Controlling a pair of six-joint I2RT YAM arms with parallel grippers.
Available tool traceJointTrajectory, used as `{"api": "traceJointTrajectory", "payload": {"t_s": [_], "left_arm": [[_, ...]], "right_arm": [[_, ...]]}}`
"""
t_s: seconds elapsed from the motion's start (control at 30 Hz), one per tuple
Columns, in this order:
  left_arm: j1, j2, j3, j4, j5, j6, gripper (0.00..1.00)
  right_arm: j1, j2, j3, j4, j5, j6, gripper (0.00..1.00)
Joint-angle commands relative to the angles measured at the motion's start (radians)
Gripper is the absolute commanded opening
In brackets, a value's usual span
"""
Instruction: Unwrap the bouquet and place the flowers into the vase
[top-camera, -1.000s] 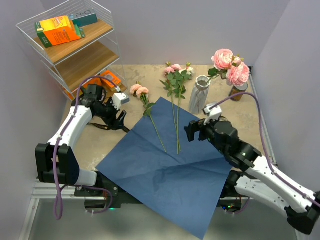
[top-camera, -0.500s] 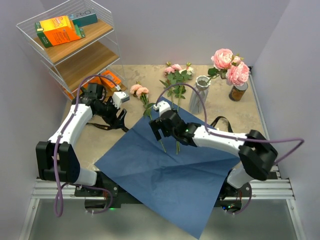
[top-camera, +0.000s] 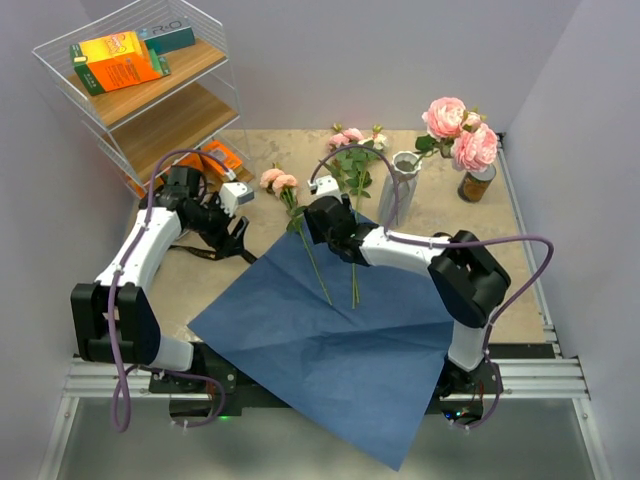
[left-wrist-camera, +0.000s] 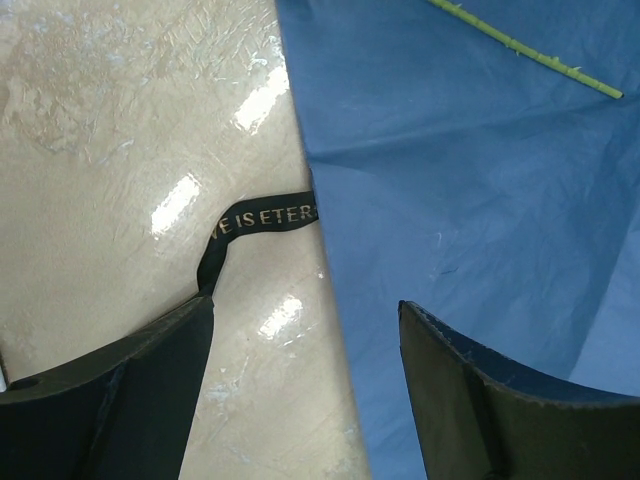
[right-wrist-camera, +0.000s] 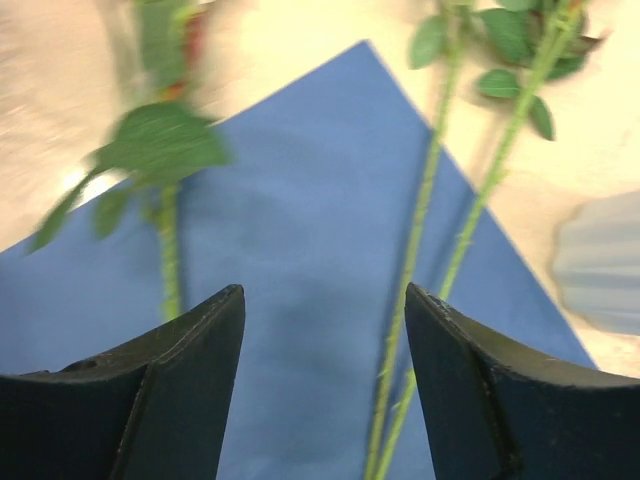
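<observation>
The bouquet lies undone. Its blue paper (top-camera: 340, 340) is spread flat, and the black ribbon (top-camera: 200, 252) trails off the paper's left edge. One pink flower (top-camera: 280, 181) lies with its stem across the paper's top. Two more flowers (top-camera: 350, 138) lie beside it, their stems (right-wrist-camera: 410, 270) running onto the paper (right-wrist-camera: 290, 240). The ribbed whitish vase (top-camera: 398, 188) stands upright just right of them. My right gripper (top-camera: 322, 214) (right-wrist-camera: 322, 292) hovers open above the paper's far corner, between the single stem (right-wrist-camera: 168, 250) and the pair. My left gripper (top-camera: 236, 236) (left-wrist-camera: 305, 320) is open over the paper edge (left-wrist-camera: 440, 200) and the ribbon (left-wrist-camera: 262, 216).
A wire shelf (top-camera: 135, 95) with orange boxes stands at the back left, with an orange packet (top-camera: 226, 156) at its foot. A small brown jar (top-camera: 476, 186) stands at the back right, beside the vase holding big pink roses. Grey walls close in both sides.
My right arm has swung from the right side leftward and outward, so its gripper now sits over the paper's far corner between the stems. Its jaws have narrowed somewhat. The left arm has barely shifted.
</observation>
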Motion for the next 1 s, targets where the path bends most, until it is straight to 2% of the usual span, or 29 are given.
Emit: {"api": "traceJointTrajectory", "payload": {"t_s": [0.0, 0.63, 0.73, 0.77, 0.8, 0.9, 0.97], "left_arm": [[0.016, 0.013, -0.003, 0.014, 0.011, 0.026, 0.79], [0.029, 0.058, 0.006, 0.022, 0.018, 0.041, 0.79], [0.033, 0.062, 0.005, 0.027, 0.018, 0.043, 0.79], [0.033, 0.064, 0.005, 0.027, 0.02, 0.043, 0.79], [0.033, 0.067, 0.003, 0.027, 0.02, 0.041, 0.79], [0.034, 0.07, 0.003, 0.03, 0.021, 0.04, 0.79], [0.034, 0.068, 0.003, 0.028, 0.021, 0.04, 0.79]], "right_arm": [[-0.066, 0.016, 0.033, 0.023, 0.058, 0.033, 0.67], [-0.125, 0.194, 0.074, 0.104, -0.022, 0.073, 0.6], [-0.132, 0.208, 0.078, 0.107, -0.046, 0.091, 0.51], [-0.133, 0.214, 0.08, 0.107, -0.063, 0.098, 0.47], [-0.133, 0.215, 0.08, 0.11, -0.071, 0.102, 0.39], [-0.132, 0.226, 0.077, 0.113, -0.103, 0.125, 0.26], [-0.133, 0.226, 0.066, 0.127, -0.111, 0.136, 0.21]]}}
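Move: My right hand is going for the left-hand rose stem of the pair on the blue wrap: its nearest graspable stretch lies about 5 cm ahead, 4 cm right and 8 cm below. The second stem runs roughly 2 cm to the right of that one. The vase stands some 14 cm to my right and 4 cm ahead, and the lone rose stem about 6 cm left and 4 cm ahead. From my left hand the aimed-at stem is about 13 cm ahead, 26 cm right and 12 cm down. I swing my right hand right and forward over the paired stems, then drop it about 7 cm in all, so that the left stem comes between my fingertips. Low over the wrap I ease back left by about 2 cm and close my fingers most of the way around that stem, leaving the other outside. My open left hand just sinks some 2 cm. ##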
